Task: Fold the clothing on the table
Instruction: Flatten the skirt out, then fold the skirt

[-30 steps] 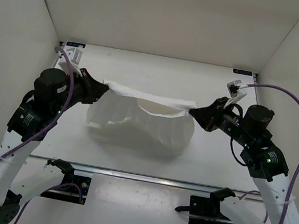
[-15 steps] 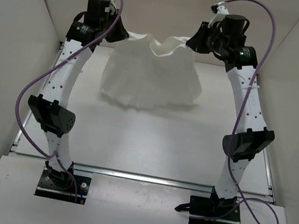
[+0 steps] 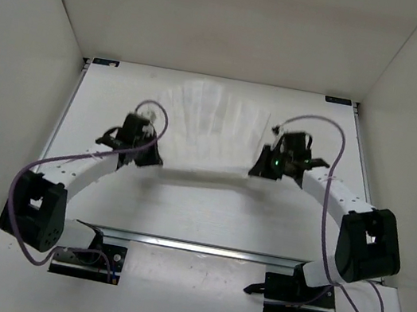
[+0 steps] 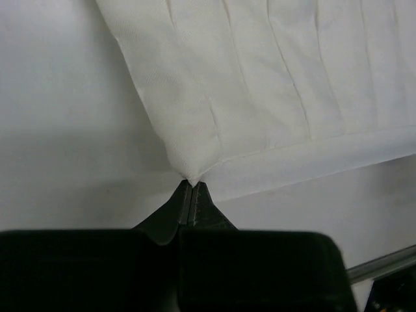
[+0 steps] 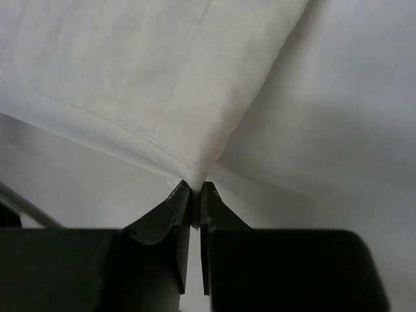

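The white clothing (image 3: 212, 128) lies spread on the table (image 3: 206, 212), creases fanning toward the back, its near hem stretched between both arms. My left gripper (image 3: 153, 161) is shut on the hem's left corner; in the left wrist view the fabric (image 4: 260, 84) funnels into the pinched tips of that gripper (image 4: 190, 184). My right gripper (image 3: 256, 170) is shut on the right corner. In the right wrist view the cloth (image 5: 149, 78) narrows to a point between the tips of that gripper (image 5: 193, 188).
Beige walls enclose the table on three sides. A metal rail (image 3: 201, 246) runs along the near edge, with both arm bases (image 3: 90, 252) (image 3: 301, 294) just in front of it. Black corner brackets (image 3: 105, 62) sit at the far corners.
Both arms came down from high at the back toward the near side, pulling the clothing with them. It now lies spread on the table instead of hanging.
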You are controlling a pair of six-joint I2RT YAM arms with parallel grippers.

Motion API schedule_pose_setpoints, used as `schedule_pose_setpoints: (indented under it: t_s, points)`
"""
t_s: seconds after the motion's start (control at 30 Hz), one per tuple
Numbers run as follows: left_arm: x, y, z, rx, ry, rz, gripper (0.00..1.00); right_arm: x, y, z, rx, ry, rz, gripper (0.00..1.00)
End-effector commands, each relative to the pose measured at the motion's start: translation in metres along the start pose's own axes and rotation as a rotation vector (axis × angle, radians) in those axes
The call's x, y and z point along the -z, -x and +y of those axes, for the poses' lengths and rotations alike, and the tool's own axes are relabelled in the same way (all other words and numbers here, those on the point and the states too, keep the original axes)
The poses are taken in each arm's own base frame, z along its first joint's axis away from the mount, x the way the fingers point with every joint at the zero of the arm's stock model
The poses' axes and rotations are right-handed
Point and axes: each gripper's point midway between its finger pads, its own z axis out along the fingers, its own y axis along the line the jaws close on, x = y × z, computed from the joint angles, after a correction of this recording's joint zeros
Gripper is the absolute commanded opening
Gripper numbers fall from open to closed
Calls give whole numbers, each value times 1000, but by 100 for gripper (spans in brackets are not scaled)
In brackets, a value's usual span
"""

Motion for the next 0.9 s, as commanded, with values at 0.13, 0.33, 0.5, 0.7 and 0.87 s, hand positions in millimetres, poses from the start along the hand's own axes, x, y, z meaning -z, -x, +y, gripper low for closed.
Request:
schedule_pose_setpoints:
  t_s: [0.13, 0.33, 0.5, 0.7, 0.87]
  points:
    - [-2, -125, 31, -72, 61, 215, 0, 1, -126, -20, -105, -121, 187, 0]
    - [39, -154, 26, -48, -14, 212, 0, 37, -164, -7, -101, -115, 228, 0]
    - [71, -146, 23, -17, -56, 137, 0, 69, -181, 4, -117, -74, 210, 0]
    - [107, -135, 26, 22, -66, 93, 0, 107, -173, 34, -114, 35, 96, 0]
    - [137, -123, 13, 34, -96, 76, 0, 141, -164, 45, -163, 130, 33, 0]
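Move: My left hand holds one near corner of the skirt and my right the other. The skirt's middle lies about 16 cm ahead and 17 cm right of my left hand, some 7 cm lower; from my right it is 14 cm ahead, 19 cm left and 8 cm lower. Bare table lies about 16 cm straight behind each hand, 11–12 cm down, with the metal rail roughly 29 cm behind my left and 32 cm behind my right. Keeping both corners pinched, I sweep both hands down and back together, about 10 cm each way, almost to the table, while the fingers tip nearly 20 degrees further down. Then I draw on back towards the rail, the right a little farther, climbing about 10 cm to the starting height as that tip mostly comes out. ##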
